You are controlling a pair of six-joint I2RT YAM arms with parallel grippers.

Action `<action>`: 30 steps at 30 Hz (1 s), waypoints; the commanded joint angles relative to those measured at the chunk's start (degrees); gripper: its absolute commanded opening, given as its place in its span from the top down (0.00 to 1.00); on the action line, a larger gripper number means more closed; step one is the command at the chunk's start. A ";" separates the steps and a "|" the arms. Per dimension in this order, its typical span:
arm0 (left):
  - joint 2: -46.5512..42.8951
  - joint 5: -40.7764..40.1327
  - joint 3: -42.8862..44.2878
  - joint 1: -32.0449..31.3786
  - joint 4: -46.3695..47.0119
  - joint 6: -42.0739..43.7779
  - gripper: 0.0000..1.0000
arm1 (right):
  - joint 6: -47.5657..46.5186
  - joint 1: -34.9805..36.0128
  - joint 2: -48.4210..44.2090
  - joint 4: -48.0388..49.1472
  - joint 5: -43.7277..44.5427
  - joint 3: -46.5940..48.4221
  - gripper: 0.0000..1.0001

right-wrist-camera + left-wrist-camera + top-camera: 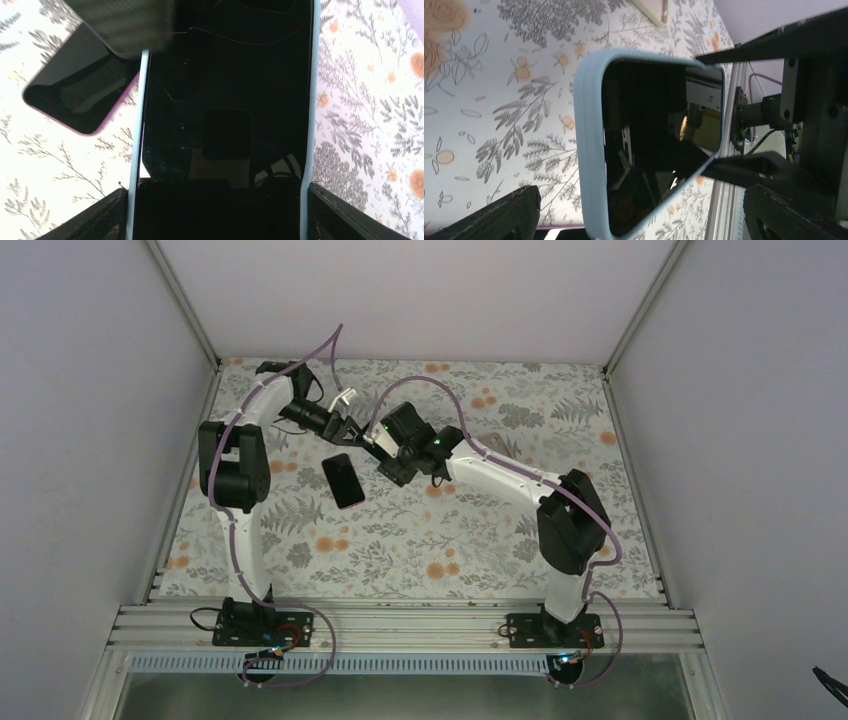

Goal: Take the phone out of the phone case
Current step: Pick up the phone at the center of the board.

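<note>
A phone (225,75) with a dark screen sits in a light-blue phone case (136,150) and is held up off the table. My right gripper (216,200) is shut across the case's width, with one finger pressed on each long edge. In the left wrist view the same phone (659,125) and its blue case (589,150) stand between the wide-open fingers of my left gripper (644,200). The left finger (509,215) of that gripper stays apart from the case. From above, both grippers meet at the phone (368,437) at the back middle of the table.
A second phone (343,480) in a pink-edged case lies flat on the floral tablecloth just in front of the grippers, also seen in the right wrist view (75,95). A small pale object (345,397) lies to the right of them. Walls enclose the table on three sides.
</note>
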 commanded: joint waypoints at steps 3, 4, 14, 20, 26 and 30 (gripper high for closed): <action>0.05 4.60 1.20 -0.04 -1.05 0.11 0.00 | 0.06 2.43 0.30 1.80 -0.52 4.97 0.45; 0.16 4.71 0.93 -0.04 -1.05 0.22 0.00 | 0.10 2.70 0.73 1.66 -0.68 5.38 0.45; -2.40 7.23 -1.67 -0.04 -1.14 1.27 0.46 | -0.15 3.46 2.88 3.16 1.55 6.77 0.45; -4.97 7.67 -4.29 -0.55 -1.14 2.35 0.80 | -0.24 3.41 2.84 3.76 1.88 6.65 0.45; -8.30 6.54 -4.20 -1.25 -1.14 4.95 0.98 | -2.33 2.90 3.44 -3.35 -4.77 8.91 0.08; -13.91 2.34 -5.17 -3.44 -1.14 8.62 0.98 | -6.44 -0.35 0.96 -13.13 -22.63 9.57 0.00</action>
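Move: The phone in the light-blue case is already off the board, its sides held between the right fingers. Its middle lies about 4 cm left, 2 cm ahead and slightly above the right hand, and some 4 cm right, 2 cm back and level from the left hand, whose fingers stand wide open. The loose phone lies on the board, roughly 2 cm left, 4 cm back and 14 cm below the left hand, about 10 cm left of the right one. The blue-cased phone is carried about 3 cm left into the left hand's open jaws by the right hand, which then holds nearly still. The left fingers close almost shut across the phone's thickness and pinch it; the left hand then lifts some 3 cm and draws back about 2.5 cm, while the right fingers spread to fully open and let go. ##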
